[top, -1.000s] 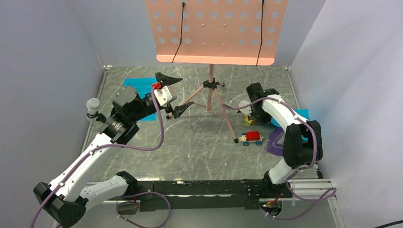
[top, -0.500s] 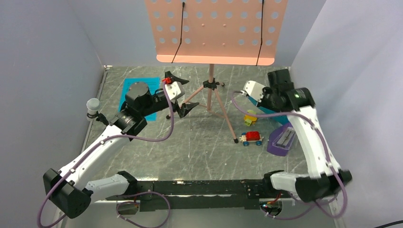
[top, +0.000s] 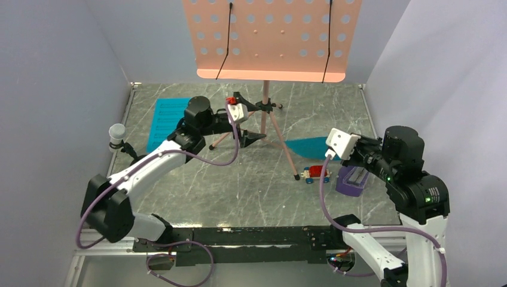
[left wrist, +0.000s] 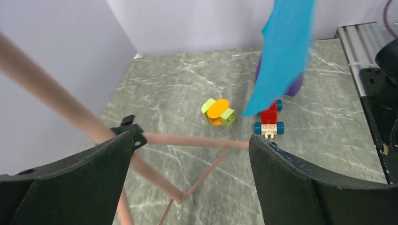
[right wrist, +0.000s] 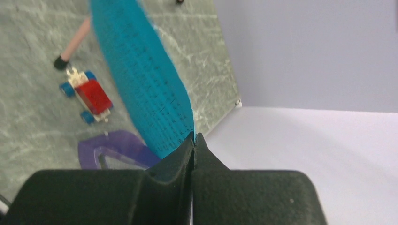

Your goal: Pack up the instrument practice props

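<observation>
The salmon-pink music stand (top: 272, 39) rises at the back centre on its tripod legs (top: 277, 128). My left gripper (top: 247, 117) is open, one finger on either side of the legs (left wrist: 197, 140), touching nothing; in the left wrist view the left gripper (left wrist: 190, 140) frames them. My right gripper (top: 332, 153) is shut on one cyan sheet-music page (top: 305, 145), which hangs curled above the table. In the right wrist view the page (right wrist: 141, 75) runs out from the pinched fingertips of the right gripper (right wrist: 193, 139). A second cyan page (top: 167, 116) lies flat at the left. The purple metronome (top: 353, 181) lies under my right arm.
A red toy car (top: 317, 173) stands beside the stand's near foot. A yellow-orange toy (left wrist: 218, 111) lies just beyond it, hidden by the lifted page in the top view. A white-capped post (top: 116, 133) stands at the left edge. Walls close three sides.
My right gripper has lifted the cyan page off the table at the right and pulled back toward the near side. My left gripper has moved a little right and down, staying by the tripod legs.
</observation>
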Robot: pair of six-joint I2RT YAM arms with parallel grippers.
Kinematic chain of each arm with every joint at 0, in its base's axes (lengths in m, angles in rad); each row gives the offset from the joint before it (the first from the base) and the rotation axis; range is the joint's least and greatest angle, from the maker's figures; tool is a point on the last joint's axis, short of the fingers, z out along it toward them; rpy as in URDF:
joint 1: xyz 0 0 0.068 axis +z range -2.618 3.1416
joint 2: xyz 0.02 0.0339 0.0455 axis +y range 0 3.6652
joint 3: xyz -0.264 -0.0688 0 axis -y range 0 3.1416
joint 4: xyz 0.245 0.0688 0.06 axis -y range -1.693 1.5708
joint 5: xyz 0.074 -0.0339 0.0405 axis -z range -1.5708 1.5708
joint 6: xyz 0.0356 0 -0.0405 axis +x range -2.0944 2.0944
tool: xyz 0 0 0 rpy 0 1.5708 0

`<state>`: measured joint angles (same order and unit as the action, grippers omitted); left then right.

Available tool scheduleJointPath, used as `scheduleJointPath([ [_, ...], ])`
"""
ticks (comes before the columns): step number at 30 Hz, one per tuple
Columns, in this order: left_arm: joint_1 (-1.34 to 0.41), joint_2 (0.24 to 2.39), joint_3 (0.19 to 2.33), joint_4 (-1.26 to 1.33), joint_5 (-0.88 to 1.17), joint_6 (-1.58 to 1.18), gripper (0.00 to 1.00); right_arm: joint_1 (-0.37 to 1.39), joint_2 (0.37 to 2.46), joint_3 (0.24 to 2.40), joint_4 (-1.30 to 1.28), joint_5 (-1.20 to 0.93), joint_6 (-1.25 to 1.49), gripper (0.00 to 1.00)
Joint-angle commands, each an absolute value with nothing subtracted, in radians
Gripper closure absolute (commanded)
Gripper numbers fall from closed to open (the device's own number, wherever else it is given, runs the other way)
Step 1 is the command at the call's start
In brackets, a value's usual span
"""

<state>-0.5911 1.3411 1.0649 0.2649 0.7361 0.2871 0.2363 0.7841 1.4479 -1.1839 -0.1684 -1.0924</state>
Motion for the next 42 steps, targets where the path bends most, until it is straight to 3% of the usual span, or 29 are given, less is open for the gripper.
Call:
scheduleJointPath([
  [1,-0.627,1.438,1.107,0.528,0.901,0.162,0.04,0.239,0.830,1.488,-1.054,-0.285,-0.954,1.00],
  [7,-0.666,1.504,1.146,0.540,0.964,0.097,0.10,0.239,0.890,1.525,-0.998,-0.268,-0.790,1.00],
  [18,-0.643,1.431,1.147,0.062,1.069,0.364,0.05,0.239,0.939,1.559,-0.956,-0.276,-0.651,1.00],
  [20,-0.645,1.449,1.138,0.153,1.096,0.263,0.05,0.239,0.948,1.569,-0.959,-0.294,-0.646,1.00],
  [24,-0.671,1.535,1.060,0.706,0.986,-0.314,0.05,0.239,0.952,1.564,-0.960,-0.323,-0.622,1.00],
  [27,-0.688,1.604,1.085,0.828,0.940,-0.497,0.17,0.239,0.953,1.558,-0.962,-0.316,-0.617,1.00],
  [29,-0.693,1.614,1.075,0.857,0.936,-0.529,0.31,0.239,0.955,1.562,-0.960,-0.313,-0.621,1.00],
  [33,-0.679,1.594,1.119,0.659,0.974,-0.400,0.89,0.239,0.957,1.553,-0.970,-0.334,-0.635,1.00],
  [35,-0.651,1.564,1.136,0.554,0.999,-0.326,0.98,0.239,0.957,1.544,-1.000,-0.386,-0.652,0.60],
  [38,-0.585,1.492,1.158,0.300,1.030,-0.185,0.99,0.239,0.949,1.534,-1.038,-0.479,-0.650,0.03],
  [42,-0.473,1.372,1.217,-0.059,1.015,0.058,0.99,0.239,0.934,1.508,-1.013,-0.556,-0.617,0.00],
])
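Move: The sheet music is shut in the right gripper, its middle about 9 cm to that hand's left and level fore and aft. The left gripper waits some 28 cm left and 8 cm ahead of the right one. From the left gripper, the sheet's middle lies about 18 cm right, 8 cm back and slightly above; the stand's tripod collar is 9 cm ahead, 4 cm right and a little lower. From the right gripper, the toy car is 5 cm left, 4 cm ahead, and the metronome 8 cm right, 2 cm ahead, both some 30 cm below. Bring the open left gripper right about 7 cm, back and down, rolling it some 30 degrees, and pinch the sheet's free left edge. Meanwhile carry the sheet forward, left and slightly up with the right gripper, left side rising, and hold it there for the left. Once the left has closed, open the right wide to let go, easing it left; draw the left gripper back left and slightly forward with the sheet. ##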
